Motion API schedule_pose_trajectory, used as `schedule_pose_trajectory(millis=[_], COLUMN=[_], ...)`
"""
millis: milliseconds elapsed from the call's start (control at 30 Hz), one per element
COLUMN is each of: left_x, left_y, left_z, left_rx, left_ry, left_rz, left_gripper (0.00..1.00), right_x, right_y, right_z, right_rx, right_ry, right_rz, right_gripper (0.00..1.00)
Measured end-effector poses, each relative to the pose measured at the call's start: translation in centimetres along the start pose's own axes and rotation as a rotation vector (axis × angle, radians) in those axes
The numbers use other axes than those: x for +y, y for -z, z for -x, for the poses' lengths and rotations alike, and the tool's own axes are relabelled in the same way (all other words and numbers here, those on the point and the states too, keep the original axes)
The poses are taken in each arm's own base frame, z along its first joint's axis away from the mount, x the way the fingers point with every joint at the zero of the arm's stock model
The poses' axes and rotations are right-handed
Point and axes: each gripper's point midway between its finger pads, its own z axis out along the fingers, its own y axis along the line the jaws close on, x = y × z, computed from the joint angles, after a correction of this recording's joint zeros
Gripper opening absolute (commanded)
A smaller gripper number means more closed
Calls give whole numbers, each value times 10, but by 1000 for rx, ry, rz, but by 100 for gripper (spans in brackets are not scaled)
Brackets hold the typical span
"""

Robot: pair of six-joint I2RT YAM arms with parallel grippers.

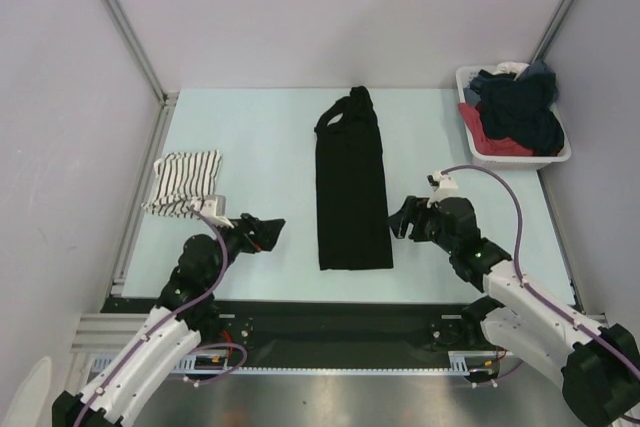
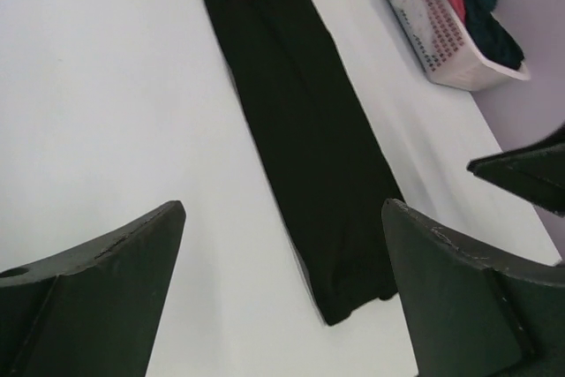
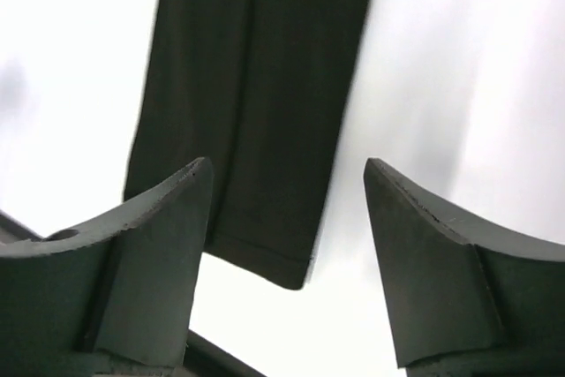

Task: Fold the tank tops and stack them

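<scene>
The black tank top (image 1: 352, 182) lies flat in the middle of the table, folded lengthwise into a long narrow strip with its straps at the far end. In the left wrist view the black tank top (image 2: 300, 121) runs diagonally, and in the right wrist view the black tank top (image 3: 256, 94) ends in a hem near the fingers. The striped tank top (image 1: 184, 182) sits folded small at the left. My left gripper (image 1: 272, 230) is open, left of the strip's near end. My right gripper (image 1: 402, 217) is open, just right of the strip, holding nothing.
A white basket (image 1: 478, 147) of dark and red clothes stands at the far right corner; the same white basket (image 2: 441, 37) shows in the left wrist view. Metal frame posts and grey walls bound the table on the left, back and right.
</scene>
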Motion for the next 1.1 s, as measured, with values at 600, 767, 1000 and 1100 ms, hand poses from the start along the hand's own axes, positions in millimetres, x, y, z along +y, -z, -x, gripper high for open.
schedule_pose_trajectory(millis=[600,767,1000,1100], left_x=[-36,-46,-38,-38], left_y=[-14,-10,-16,-21], left_z=[-105,-136,-158,-161], left_rx=[553,636,694,699], left_ry=[-53,-75,-85,-88], left_rz=[8,35,117,133], left_gripper=[92,89,78,72], right_x=[-4,-6,-1,0], right_y=[2,6,7,7], right_z=[-82,-98,-105,-106], right_rx=[407,469,491,494], right_ry=[-96,-128,-145,-149], right_rz=[-93,-136,-137,-139], right_gripper=[38,35,35,35])
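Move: The left hand is bound for the black tank top's left hem corner, about 4 cm back, 12 cm to its right and 14 cm below; the folded striped top lies some 13 cm ahead and 17 cm left of this hand. The right hand's goal, the right hem corner, is roughly 6 cm back, 3 cm to its left and 11 cm below, with the left hem corner about 16 cm to the left of that corner and level with it. Both hands head down to the two near corners of the black top's hem. The left sinks about 11 cm and swings as far to the right, easing back some 5 cm, tipping down and rolling its left side up, fingers narrowing slightly from wide open. The right drops about 8 cm and draws back nearly as far, tipping some 30 degrees downward, fingers closing to a narrow gap, then settles. ##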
